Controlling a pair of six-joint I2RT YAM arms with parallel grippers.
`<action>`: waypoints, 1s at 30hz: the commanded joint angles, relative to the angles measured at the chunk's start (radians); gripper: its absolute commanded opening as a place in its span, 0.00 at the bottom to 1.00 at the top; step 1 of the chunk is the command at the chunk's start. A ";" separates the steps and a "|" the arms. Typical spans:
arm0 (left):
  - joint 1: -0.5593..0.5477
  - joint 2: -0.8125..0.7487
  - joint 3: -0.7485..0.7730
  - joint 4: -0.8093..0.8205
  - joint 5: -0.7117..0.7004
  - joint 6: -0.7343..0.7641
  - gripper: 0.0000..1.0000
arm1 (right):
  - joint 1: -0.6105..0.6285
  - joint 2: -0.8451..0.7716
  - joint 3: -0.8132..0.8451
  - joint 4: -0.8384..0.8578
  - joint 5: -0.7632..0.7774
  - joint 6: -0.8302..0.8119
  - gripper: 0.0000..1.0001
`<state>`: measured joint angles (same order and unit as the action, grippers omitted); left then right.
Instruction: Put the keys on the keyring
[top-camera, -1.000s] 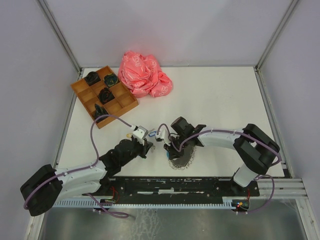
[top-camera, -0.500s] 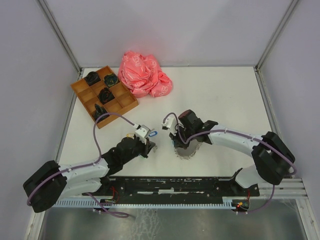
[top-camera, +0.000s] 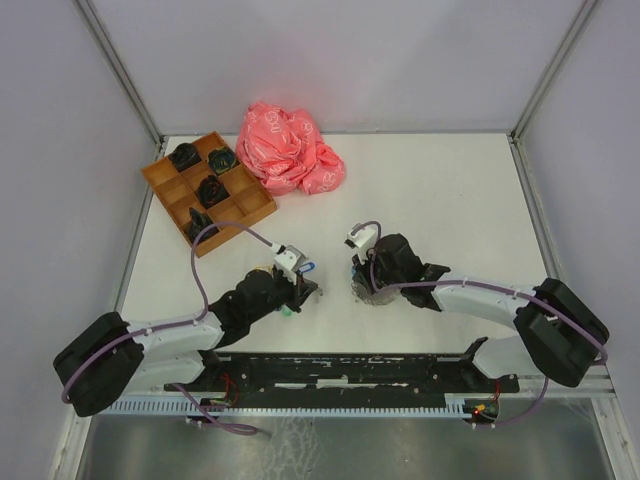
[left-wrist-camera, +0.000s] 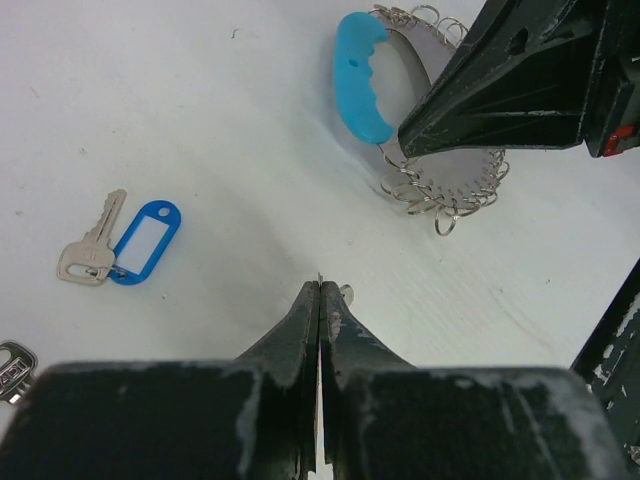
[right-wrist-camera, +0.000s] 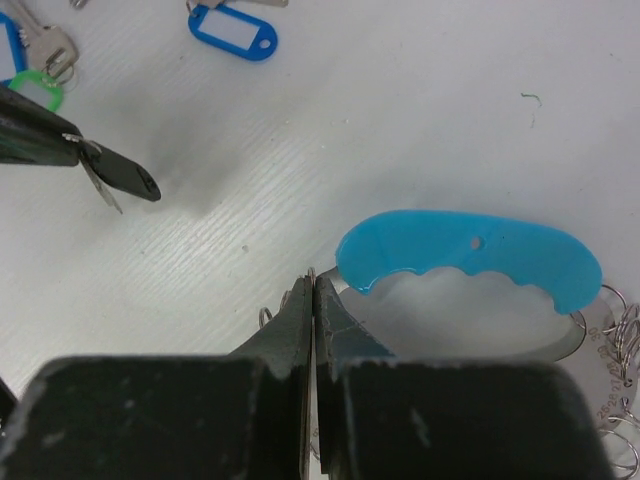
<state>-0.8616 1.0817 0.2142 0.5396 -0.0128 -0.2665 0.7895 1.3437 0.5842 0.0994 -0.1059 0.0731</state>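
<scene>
The keyring (left-wrist-camera: 452, 172), a silvery band with small wire rings and a light blue curved segment (right-wrist-camera: 470, 250), lies at mid-table (top-camera: 370, 292). My right gripper (right-wrist-camera: 313, 282) is shut on the keyring's edge just left of the blue segment. My left gripper (left-wrist-camera: 320, 288) is shut on a thin silver key, whose blade (right-wrist-camera: 100, 188) sticks out below the fingers. A green tag (right-wrist-camera: 38, 90) shows right beside that gripper. A blue-tagged key (left-wrist-camera: 130, 240) lies loose on the table to the left. The two grippers stand a short way apart (top-camera: 308, 290).
A brown compartment tray (top-camera: 250, 205) holding dark objects sits at the back left, with a crumpled pink bag (top-camera: 288, 150) beside it. Another loose key (right-wrist-camera: 45, 40) and a blue tag (right-wrist-camera: 235, 35) lie near the left gripper. Metal frame posts edge the table.
My right gripper has shut on the keyring and moved toward the back of the table, the keyring shifting with it. My left arm, shut throughout, has edged slightly to the right.
</scene>
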 joint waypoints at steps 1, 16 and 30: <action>0.025 0.034 0.048 0.055 0.023 -0.095 0.03 | -0.004 0.027 0.038 0.104 0.058 0.072 0.01; 0.118 0.332 0.205 -0.056 0.041 -0.187 0.05 | -0.004 0.014 0.020 0.096 0.104 0.068 0.01; 0.118 0.183 0.152 0.081 0.073 -0.092 0.37 | -0.048 -0.071 -0.079 0.307 0.054 0.155 0.01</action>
<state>-0.7475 1.3224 0.3813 0.4820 0.0307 -0.4118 0.7578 1.3300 0.5320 0.2459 -0.0166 0.1883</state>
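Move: The left hand holds the black-tagged key. The bare patch of table it is taken to lies about 3 cm ahead of the fingertips and some 6 cm below. On the table, the nearer blue-tagged key is about 9 cm ahead and 4 cm left, the green-tagged key level and 8 cm left; the keyring is 12 cm right and 2 cm ahead. From the right hand, the patch is about 10 cm left, level fore-and-aft, 5 cm down. Still pinching the black-tagged key, the left hand sinks about 5 cm and works forward some 3.5 cm to the bare table short of the nearer blue-tagged key, tipping its fingers down by roughly 15 degrees, then opens to about a third, lets go of the key and rises back 3 cm. The right hand keeps its shut grip on the keyring and eases a couple of centimetres forward, turning slightly clockwise. ##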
